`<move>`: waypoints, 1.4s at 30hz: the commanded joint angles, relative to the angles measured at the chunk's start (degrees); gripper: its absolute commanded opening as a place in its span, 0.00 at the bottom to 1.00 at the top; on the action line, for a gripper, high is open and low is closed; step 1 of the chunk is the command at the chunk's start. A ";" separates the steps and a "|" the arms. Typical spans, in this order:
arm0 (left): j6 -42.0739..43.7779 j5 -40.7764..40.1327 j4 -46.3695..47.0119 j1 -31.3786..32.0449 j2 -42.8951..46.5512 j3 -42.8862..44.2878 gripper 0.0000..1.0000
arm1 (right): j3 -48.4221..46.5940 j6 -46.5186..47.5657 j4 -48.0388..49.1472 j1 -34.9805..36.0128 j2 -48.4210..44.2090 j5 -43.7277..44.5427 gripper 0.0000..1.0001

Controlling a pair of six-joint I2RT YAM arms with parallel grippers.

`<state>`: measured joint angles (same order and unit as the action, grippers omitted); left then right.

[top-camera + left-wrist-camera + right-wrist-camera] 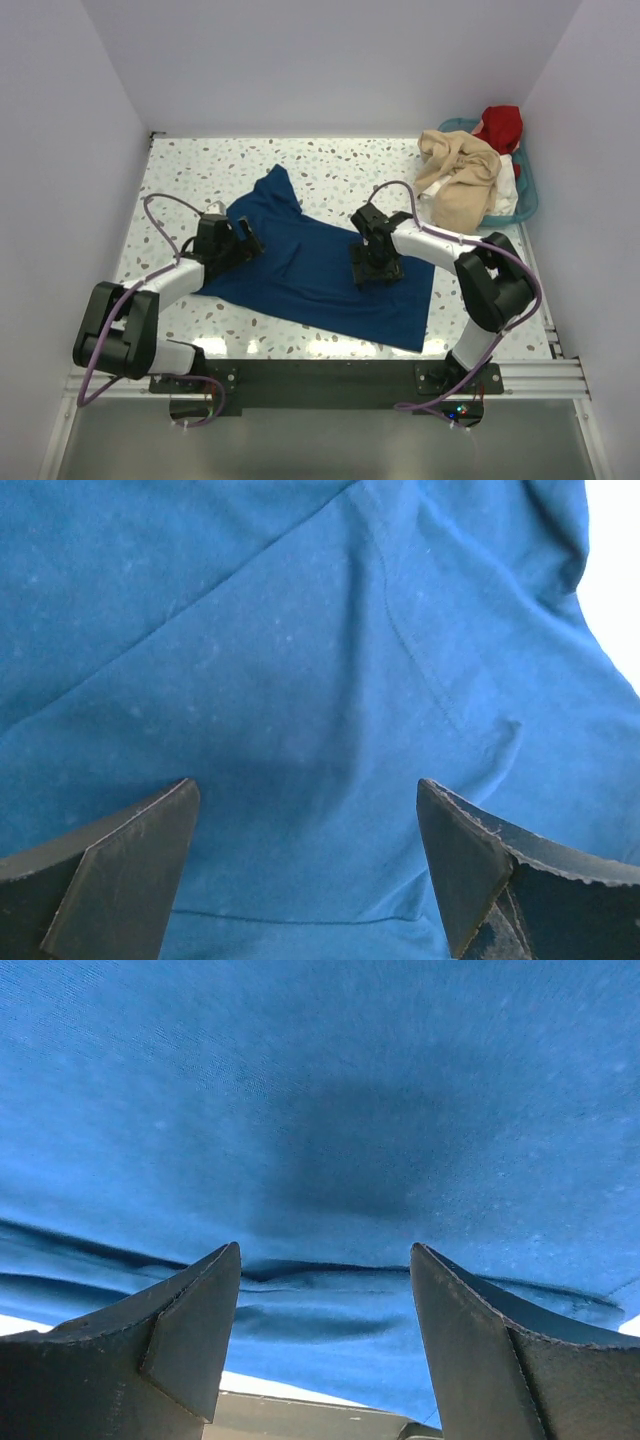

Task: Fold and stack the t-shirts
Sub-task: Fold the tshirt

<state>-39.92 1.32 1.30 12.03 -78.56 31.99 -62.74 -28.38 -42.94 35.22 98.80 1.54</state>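
Note:
A dark navy blue t-shirt [320, 270] lies spread on the speckled table, one sleeve pointing to the back. My left gripper [243, 243] is open over the shirt's left part; in the left wrist view the blue cloth [300, 680] fills the frame between my fingers [130, 870]. My right gripper [378, 268] is open over the shirt's right middle; in the right wrist view blue cloth [330, 1110] with a fold line lies between my fingers [470, 1340]. A beige shirt [460, 180], a red one [500, 125] and a white one [507, 190] sit in the basket.
A teal plastic basket [527, 195] stands at the back right corner with the heaped shirts. White walls close in the table on the left, back and right. A metal rail [320, 375] runs along the near edge.

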 commanded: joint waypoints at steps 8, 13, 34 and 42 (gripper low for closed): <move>-11.40 -0.61 -7.00 -0.52 3.05 -7.20 0.98 | 2.89 2.28 3.91 -0.07 2.71 -1.37 0.72; -13.86 -4.13 -15.61 -1.22 10.52 -8.78 1.00 | 3.94 2.72 4.44 0.02 3.41 -2.58 0.72; -18.45 -10.81 -34.26 -1.31 28.66 -6.69 1.00 | 1.32 1.14 -0.91 -0.15 -5.19 -4.21 0.71; -8.34 -12.92 -25.49 -1.22 19.00 3.95 1.00 | -6.77 6.13 -4.00 -14.64 -8.19 3.99 0.72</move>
<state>-53.98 -9.41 -29.61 11.22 -56.38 31.57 -66.22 -25.23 -45.65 26.02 93.06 -0.23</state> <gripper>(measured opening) 0.997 0.722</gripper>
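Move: Beneath the wide-open left fingers lies the t-shirt, its middle about 16 cm right of this hand and 3 cm back, some 2 cm below. The sleeve tip is about 18 cm ahead and 8 cm right; the near-left corner about 10 cm back and 11 cm left. From the right hand, the shirt's middle lies some 14 cm left and 2 cm ahead, the near-right corner 18 cm back and 11 cm right. Dragging the t-shirt with its open fingertips, the left hand sweeps back about 11 cm and some 4 cm left, turning roughly 20 degrees counter-clockwise, then lifts off and eases forward. The right hand keeps pressing on the cloth meanwhile, slips slightly back, then rises about 6 cm, going forward and right towards the shirt's far-right corner. ##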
